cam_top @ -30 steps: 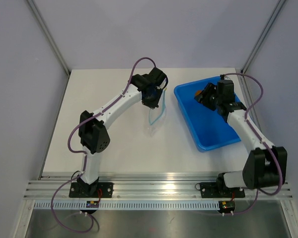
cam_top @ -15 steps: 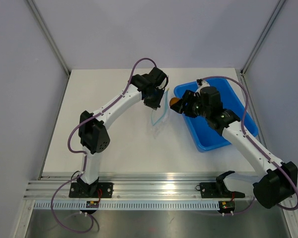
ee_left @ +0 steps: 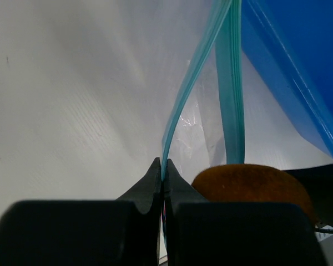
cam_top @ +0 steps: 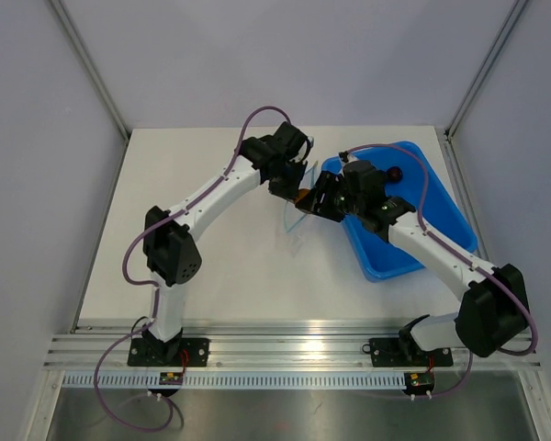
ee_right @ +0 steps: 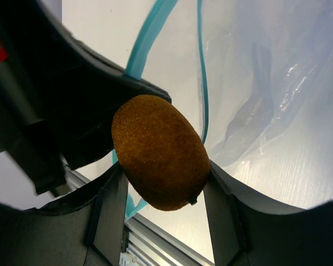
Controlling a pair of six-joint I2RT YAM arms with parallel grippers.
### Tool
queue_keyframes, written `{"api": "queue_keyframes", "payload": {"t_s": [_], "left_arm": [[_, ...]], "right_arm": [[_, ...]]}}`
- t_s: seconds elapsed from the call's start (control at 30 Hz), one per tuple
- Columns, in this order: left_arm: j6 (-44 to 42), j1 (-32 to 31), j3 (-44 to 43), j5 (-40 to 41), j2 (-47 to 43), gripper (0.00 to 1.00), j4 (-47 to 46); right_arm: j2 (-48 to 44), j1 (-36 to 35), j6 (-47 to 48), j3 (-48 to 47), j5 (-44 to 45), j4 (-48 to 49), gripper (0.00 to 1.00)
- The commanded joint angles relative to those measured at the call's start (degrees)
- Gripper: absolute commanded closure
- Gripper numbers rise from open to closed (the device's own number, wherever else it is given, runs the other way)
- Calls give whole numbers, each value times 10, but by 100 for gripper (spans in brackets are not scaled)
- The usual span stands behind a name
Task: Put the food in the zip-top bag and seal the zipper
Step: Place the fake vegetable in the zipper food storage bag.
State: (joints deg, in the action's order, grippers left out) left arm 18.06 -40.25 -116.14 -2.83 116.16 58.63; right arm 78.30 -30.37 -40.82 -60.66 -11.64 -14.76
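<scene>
My left gripper (ee_left: 162,163) is shut on the zipper (ee_left: 180,111), the teal strip, and holds one lip of the clear zip-top bag (cam_top: 297,219) up off the table. The bag's mouth gapes open beside it. My right gripper (ee_right: 164,180) is shut on an orange-brown fuzzy piece of food (ee_right: 158,152), held right at the bag's mouth and close against the left gripper (cam_top: 287,188). The same fruit (ee_left: 250,183) shows just right of the left fingers. A dark round piece of food (cam_top: 396,173) lies in the blue tray.
The blue plastic tray (cam_top: 413,248) lies at the right of the white table, its far-left corner close to the bag. The right arm reaches across the tray's left rim. Grey walls close off both sides and the back.
The right arm has swung left out of the blue tray, carrying the orange-brown fruit to the bag's mouth. The left gripper has held the bag almost still.
</scene>
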Motion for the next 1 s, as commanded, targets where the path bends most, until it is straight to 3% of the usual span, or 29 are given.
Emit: {"api": "queue_keyframes", "payload": {"t_s": [0.0, 0.47, 0.57, 0.6, 0.73, 0.97], "left_arm": [[9, -3, 2, -26, -51, 100, -32], [9, -10, 24, -55, -67, 100, -40], [12, -14, 23, -58, -65, 100, -43], [12, -14, 22, -56, -64, 100, -42], [9, -14, 17, -40, -59, 100, -36], [8, -11, -6, -30, -36, 100, -21]], "right_arm": [[17, -5, -21, -24, 6, 14, 55], [81, -5, -21, -70, 64, -47, 52], [93, -5, -12, -92, 67, -67, 39], [94, -5, -9, -97, 66, -69, 26], [74, -6, -1, -91, 65, -69, 15], [34, -5, 10, -89, 89, -96, 17]]}}
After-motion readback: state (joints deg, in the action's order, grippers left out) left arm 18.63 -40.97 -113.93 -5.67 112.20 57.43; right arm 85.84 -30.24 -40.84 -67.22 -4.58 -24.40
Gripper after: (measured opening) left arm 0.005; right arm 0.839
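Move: The right gripper already holds the fake vegetable just above the zip-top bag's open mouth, whose middle is about 4 cm below that hand, 1 cm to its left and level in reach. The blue tray's middle is some 28 cm right and 2 cm ahead of it, roughly 12 cm lower. The left gripper already pinches the left rim; from there the mouth's middle is about 3 cm right, 1 cm lower and level in reach. Lower the right gripper about 4.5 cm into the bag's mouth, easing 1 to 2 cm forward and tipping the fingers some 10 degrees further down, then open them to let go of the fake vegetable. Meanwhile keep the left gripper shut on the rim and bring it up about 2 cm and slightly back. ##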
